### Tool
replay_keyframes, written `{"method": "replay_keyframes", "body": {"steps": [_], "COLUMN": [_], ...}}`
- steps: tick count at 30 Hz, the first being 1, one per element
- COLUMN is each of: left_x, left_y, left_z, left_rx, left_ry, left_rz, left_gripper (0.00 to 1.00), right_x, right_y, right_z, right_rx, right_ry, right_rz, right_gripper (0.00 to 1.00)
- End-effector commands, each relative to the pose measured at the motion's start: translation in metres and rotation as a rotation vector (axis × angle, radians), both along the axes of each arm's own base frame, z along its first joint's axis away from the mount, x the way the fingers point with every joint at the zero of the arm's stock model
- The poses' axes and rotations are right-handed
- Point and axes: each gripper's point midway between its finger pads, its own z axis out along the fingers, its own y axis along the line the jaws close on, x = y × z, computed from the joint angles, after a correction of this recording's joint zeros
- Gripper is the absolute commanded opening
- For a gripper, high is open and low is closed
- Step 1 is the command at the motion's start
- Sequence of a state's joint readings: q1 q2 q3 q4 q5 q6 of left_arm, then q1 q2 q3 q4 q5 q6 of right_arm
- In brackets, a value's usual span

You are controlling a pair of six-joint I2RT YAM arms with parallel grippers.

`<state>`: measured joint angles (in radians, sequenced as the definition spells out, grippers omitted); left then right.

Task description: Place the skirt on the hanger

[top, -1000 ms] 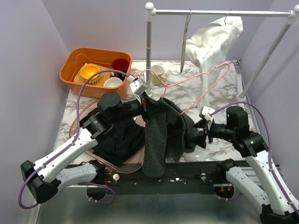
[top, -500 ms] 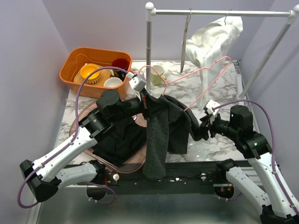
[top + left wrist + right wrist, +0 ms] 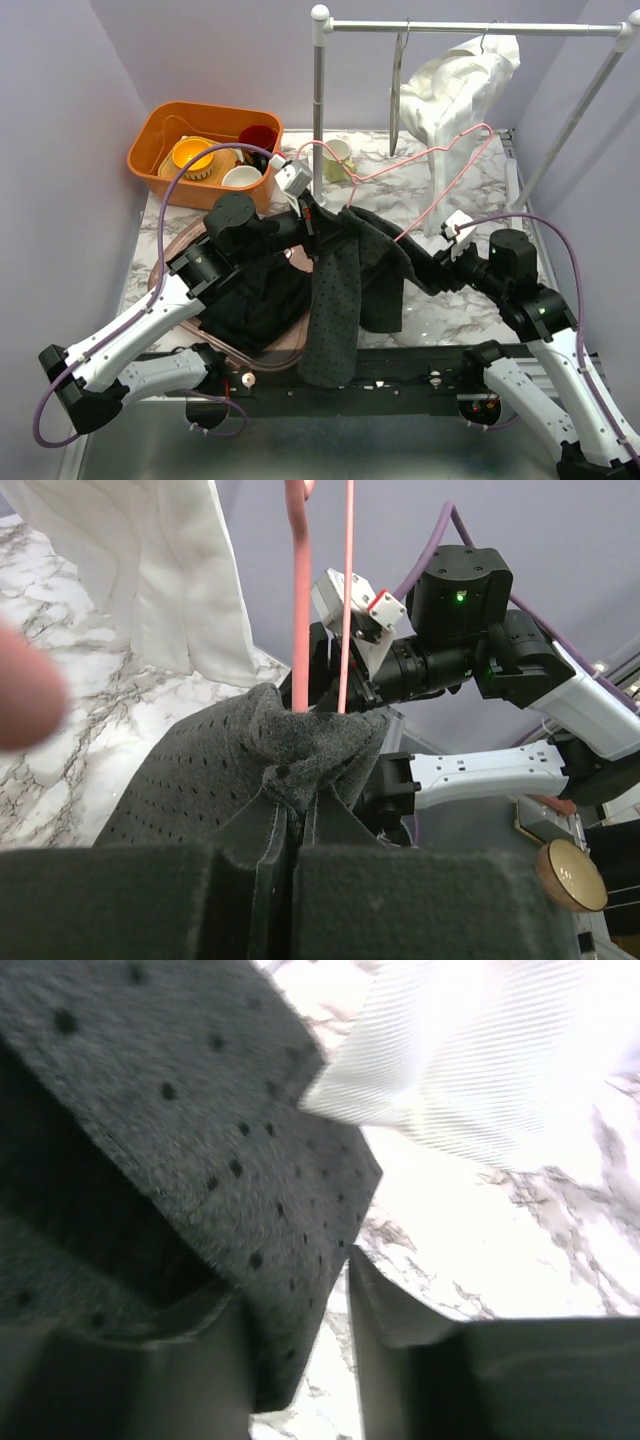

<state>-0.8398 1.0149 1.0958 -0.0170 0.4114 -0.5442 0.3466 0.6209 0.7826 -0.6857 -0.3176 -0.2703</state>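
The skirt [image 3: 340, 290] is dark grey dotted cloth, held up in the air above the table's middle and hanging down. The pink wire hanger [image 3: 440, 165] slants from the skirt's top toward the white garment. My left gripper [image 3: 312, 215] is shut on a bunch of the skirt's top edge, where the hanger's wires [image 3: 297, 590] go into the cloth [image 3: 200, 770]. My right gripper [image 3: 432, 266] is at the skirt's right end. In the right wrist view its jaws [image 3: 298, 1295] are open and narrow, and a corner of the skirt [image 3: 200, 1110] lies between them against the left finger.
An orange bin [image 3: 150, 135] of cups and bowls stands at the back left. A clothes rack post [image 3: 319, 100] rises behind the skirt, with a white garment [image 3: 455, 95] hanging from its bar. A black garment [image 3: 250, 300] lies on a clear tray [image 3: 160, 265] at left. A mug [image 3: 338, 155] stands by the post.
The right gripper's jaws have narrowed around the skirt's right corner while it shifted slightly back, drawing the cloth rightward. The left gripper and the hanger have risen a little.
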Motion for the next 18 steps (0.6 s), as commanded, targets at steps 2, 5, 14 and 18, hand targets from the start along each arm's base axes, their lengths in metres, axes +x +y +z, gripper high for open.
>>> {"method": "replay_keyframes", "body": {"steps": [2,5,14,18], "left_x": [-0.010,-0.012,-0.011,-0.012], "left_y": [0.015,0.020,0.037,0.039], "left_z": [0.026,0.019,-0.045,-0.065], "left_rx": [-0.083,-0.066,0.182,0.243], "left_ry": [-0.055,-0.077,-0.229,-0.313], "left_rz": [0.019,0.021,0.019,-0.007], "left_gripper": [0.00,0.00,0.00,0.00], "right_x": [0.023,0.026,0.027,0.030], "right_y": [-0.024,-0.030,-0.051,-0.057], "right_z": [0.018,0.029,0.115,0.133], "right_rx": [0.002,0.036,0.144,0.154], "right_ry": [-0.086,-0.111,-0.273,-0.300], "right_rz": [-0.185,-0.218,-0.327,-0.362], "right_gripper": [0.31,0.03,0.01,0.01]}}
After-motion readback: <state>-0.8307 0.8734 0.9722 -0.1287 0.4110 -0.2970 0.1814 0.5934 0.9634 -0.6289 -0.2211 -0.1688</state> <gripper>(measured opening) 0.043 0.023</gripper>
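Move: The right hand, half open, has the free end of the skirt's waistband almost between its pads, about 1 cm to its left. From that hand, the pink hanger's middle is some 13 cm ahead, 8 cm left and 15 cm above; the white garment's middle is about 15 cm ahead, 2 cm right and 18 cm higher. From the left hand, shut on skirt and hanger, the waistband end lies about 4 cm back, 22 cm right and 12 cm lower; the hanger's middle is 9 cm ahead, 14 cm right and 3 cm higher. Forward and to the right at first, the right hand shuts its fingers on the free end of the waistband, then climbs about 9 cm, still easing right, turning clockwise and tipping its fingertips up. The left hand keeps its grip on the skirt and hanger; after a slight lift it draws some 3 cm left, away from the right hand, and sinks about 4 cm, fingertips dipping. ##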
